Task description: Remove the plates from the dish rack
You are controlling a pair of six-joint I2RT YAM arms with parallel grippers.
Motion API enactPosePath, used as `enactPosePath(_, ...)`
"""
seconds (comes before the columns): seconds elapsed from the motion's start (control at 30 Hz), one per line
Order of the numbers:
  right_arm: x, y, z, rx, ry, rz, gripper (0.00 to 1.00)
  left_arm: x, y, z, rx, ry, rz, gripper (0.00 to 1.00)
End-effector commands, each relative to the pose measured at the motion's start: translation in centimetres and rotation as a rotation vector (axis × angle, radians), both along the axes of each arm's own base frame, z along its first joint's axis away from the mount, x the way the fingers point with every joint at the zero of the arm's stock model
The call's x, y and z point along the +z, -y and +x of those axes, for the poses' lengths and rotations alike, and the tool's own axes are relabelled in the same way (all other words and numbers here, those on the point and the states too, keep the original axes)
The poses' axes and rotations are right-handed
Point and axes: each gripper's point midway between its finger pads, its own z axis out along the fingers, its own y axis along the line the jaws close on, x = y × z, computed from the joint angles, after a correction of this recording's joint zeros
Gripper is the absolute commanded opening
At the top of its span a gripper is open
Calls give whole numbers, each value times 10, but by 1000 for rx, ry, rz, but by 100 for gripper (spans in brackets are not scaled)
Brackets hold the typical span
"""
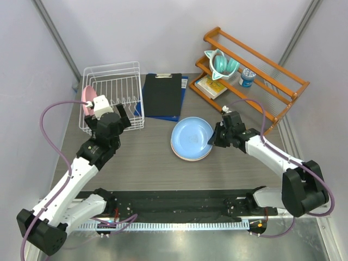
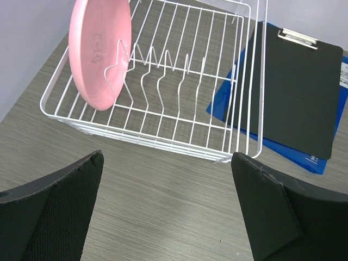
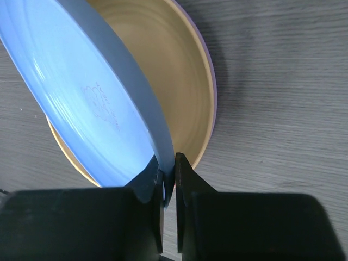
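The white wire dish rack [image 1: 114,87] stands at the back left. One pink plate [image 1: 87,98] is upright between its prongs at the left end. My left gripper [image 1: 124,118] hovers over the table just in front of the rack, open and empty. In the left wrist view the pink plate [image 2: 100,51] and the rack [image 2: 179,136] lie ahead of the left gripper [image 2: 167,157]. My right gripper [image 3: 168,168] is shut on the rim of the light blue plate [image 3: 81,98], which tilts over the orange plate [image 3: 163,70]. That plate sits in the lavender plate [image 3: 213,92]. The stack [image 1: 191,138] is at mid-table.
A black clipboard on a blue folder [image 1: 162,93] lies right of the rack. An orange wooden shelf rack [image 1: 255,70] at the back right holds a teal cup [image 1: 222,64], a small can [image 1: 247,77] and a yellow booklet [image 1: 211,86].
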Motion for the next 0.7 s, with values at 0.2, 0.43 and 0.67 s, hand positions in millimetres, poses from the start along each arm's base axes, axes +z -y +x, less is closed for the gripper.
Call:
enactPosePath(0.2,29,-9,3,51,88,58,73,12,-6,6,53,28,19,99)
enactPosePath(0.43,50,23,3,-23,133,-83,81,17,-26,8,168,21,109,99)
enactPosePath(0.67,49,33,5,-50,152,-133,83,4,-77,30,318,-25,96,99)
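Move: Ahead of the left hand by about 13 cm and some 10 cm to its left, the pink plate stands upright in the dish rack, its middle roughly 9 cm lower; the rack's own middle is about 16 cm ahead, 3 cm left and 15 cm down. The blue plate, its rim still pinched by the right hand, has its middle about 9 cm left and 3 cm ahead of that hand, just above the yellow plate, which lies 9 cm left, 2 cm ahead and 4 cm below. Opening wide, the right fingers let go of the blue plate's near rim over the stack, then the hand lifts about 4 cm and backs off 2 to 3 cm to the right. The left hand, still wide open and empty, barely moves at first, then swings some 4 cm left with a little reach forward towards the pink plate, turning about 10 degrees counter-clockwise. ##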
